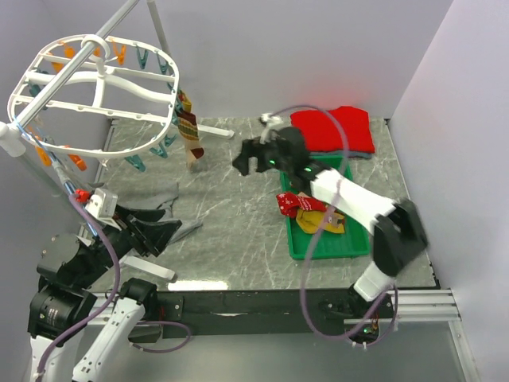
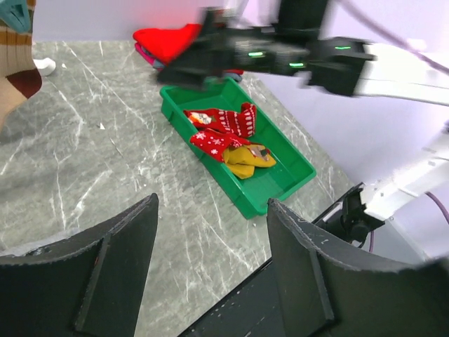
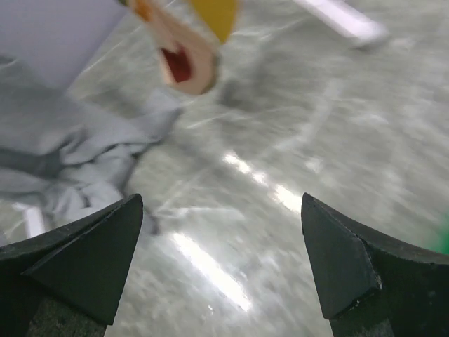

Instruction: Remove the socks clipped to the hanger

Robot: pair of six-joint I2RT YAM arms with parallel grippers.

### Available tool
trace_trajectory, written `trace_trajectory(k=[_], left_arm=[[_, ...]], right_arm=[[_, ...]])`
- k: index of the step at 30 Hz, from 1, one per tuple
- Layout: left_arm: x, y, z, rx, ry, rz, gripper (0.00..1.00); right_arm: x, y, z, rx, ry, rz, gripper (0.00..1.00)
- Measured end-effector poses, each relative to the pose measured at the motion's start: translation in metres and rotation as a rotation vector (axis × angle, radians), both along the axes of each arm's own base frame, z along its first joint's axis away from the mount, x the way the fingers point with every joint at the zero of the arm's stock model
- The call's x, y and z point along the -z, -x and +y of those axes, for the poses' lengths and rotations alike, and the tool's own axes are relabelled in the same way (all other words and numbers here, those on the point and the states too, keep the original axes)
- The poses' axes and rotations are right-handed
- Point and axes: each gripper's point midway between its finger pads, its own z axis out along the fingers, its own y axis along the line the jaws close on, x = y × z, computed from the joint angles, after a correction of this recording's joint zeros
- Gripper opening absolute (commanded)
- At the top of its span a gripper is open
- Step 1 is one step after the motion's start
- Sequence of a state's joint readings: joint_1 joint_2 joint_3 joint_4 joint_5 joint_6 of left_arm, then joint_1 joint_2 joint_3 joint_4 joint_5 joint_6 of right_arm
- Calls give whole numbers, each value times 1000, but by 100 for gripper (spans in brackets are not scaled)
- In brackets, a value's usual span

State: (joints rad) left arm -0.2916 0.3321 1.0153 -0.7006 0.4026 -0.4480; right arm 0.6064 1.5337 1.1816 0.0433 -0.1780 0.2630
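Observation:
The white oval hanger (image 1: 95,87) hangs at the upper left, with orange and teal clips round its rim. One tan striped sock (image 1: 189,127) still dangles from its right rim; it also shows in the left wrist view (image 2: 17,77) and, blurred, in the right wrist view (image 3: 186,63). Red patterned socks (image 1: 293,204) (image 2: 224,130) and a yellow sock (image 1: 320,223) (image 2: 245,160) lie in the green tray (image 1: 296,247) (image 2: 291,179). My right gripper (image 1: 248,161) (image 3: 221,200) hovers open over the table, between tray and hanging sock, holding nothing. My left gripper (image 1: 171,227) (image 2: 210,203) stands open and empty near the front left.
A folded red garment (image 1: 334,127) (image 2: 168,38) lies at the back right behind the tray. A crumpled grey cloth (image 1: 163,199) (image 3: 70,154) lies on the marble table below the hanger. One white stand foot (image 1: 211,129) rests near the back wall, another near the table's front edge.

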Motion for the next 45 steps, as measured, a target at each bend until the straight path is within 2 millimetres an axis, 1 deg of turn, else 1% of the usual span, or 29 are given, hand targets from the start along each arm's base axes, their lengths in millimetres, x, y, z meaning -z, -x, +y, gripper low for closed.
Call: trace_trajectory(k=[3,5,6,9,13,16,19,21,25,29,32,33,35,36,39,41,43,45], left_arm=[[-1,1,1,-8,7,-3,69],[-1,1,2,-12,10,-3,69],[-1,1,2,-14,10,-3,69],[-1,0,3,-17,10,-4,70],[-1,0,2,-17,10,-3,70],[-1,0,2,-17,10,-3,70],[-1,0,2,-17,9,-3,70],[-1,1,3,-17,7,-1,70],[2,1,3,-20,1,8,70],[1,2,5,-27,-5,5,70],[0,2,5,-27,-10,-1,70],[0,2,5,-27,-10,-1,70],[0,2,5,-26,-10,-1,70],[0,2,5,-26,-11,-2,70],[0,2,6,-26,-15,-5,70],[0,2,6,-26,-16,-5,69],[0,2,6,-26,-16,-5,70],[0,2,6,-26,-16,-5,75]], right_arm=[[15,-22,52,-126,-42,2,100],[22,-32,77,-180,-60,0,100],[24,-36,88,-203,-70,-3,98],[20,-42,118,-275,-105,-31,95],[7,-38,149,-365,-138,-80,91],[1,-37,163,-401,-150,-118,87],[2,-38,175,-419,-157,-143,85],[9,-43,179,-410,-152,-147,85],[33,-55,181,-381,-122,-132,84],[50,-67,182,-348,-96,-129,84],[55,-71,181,-330,-83,-130,82],[56,-72,181,-327,-81,-131,80],[55,-75,182,-321,-82,-139,67],[54,-77,183,-318,-84,-144,47],[52,-81,187,-320,-90,-152,20],[54,-80,188,-323,-93,-142,14],[54,-76,189,-333,-103,-130,11],[56,-69,188,-341,-110,-115,5]])
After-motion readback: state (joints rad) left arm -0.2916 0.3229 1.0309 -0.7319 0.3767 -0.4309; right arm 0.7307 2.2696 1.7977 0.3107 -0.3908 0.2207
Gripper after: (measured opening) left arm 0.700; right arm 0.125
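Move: The lower end of the hanging striped sock is some 19 cm to the right hand's left, about 8 cm ahead and 5 cm below it. A yellow sock hangs roughly 6 cm farther out beyond it, at about the same distance left. The green tray lies some 20 cm to the right hand's right, 2 cm ahead and 20 cm below. From the idle left hand, the striped sock's end is around 32 cm ahead, 3 cm right and 18 cm lower. The right hand sweeps some 18 cm left with its fingers open, swinging about 20 degrees counter-clockwise and going a little forward, away from the green tray to the near side of the hanging striped sock. With the sideways travel nearly done, it eases forward and sinks about 5 cm onto the sock's lower end, shuts its fingers almost fully to pinch the fabric by the reddish toe, and then draws back about a centimetre. ##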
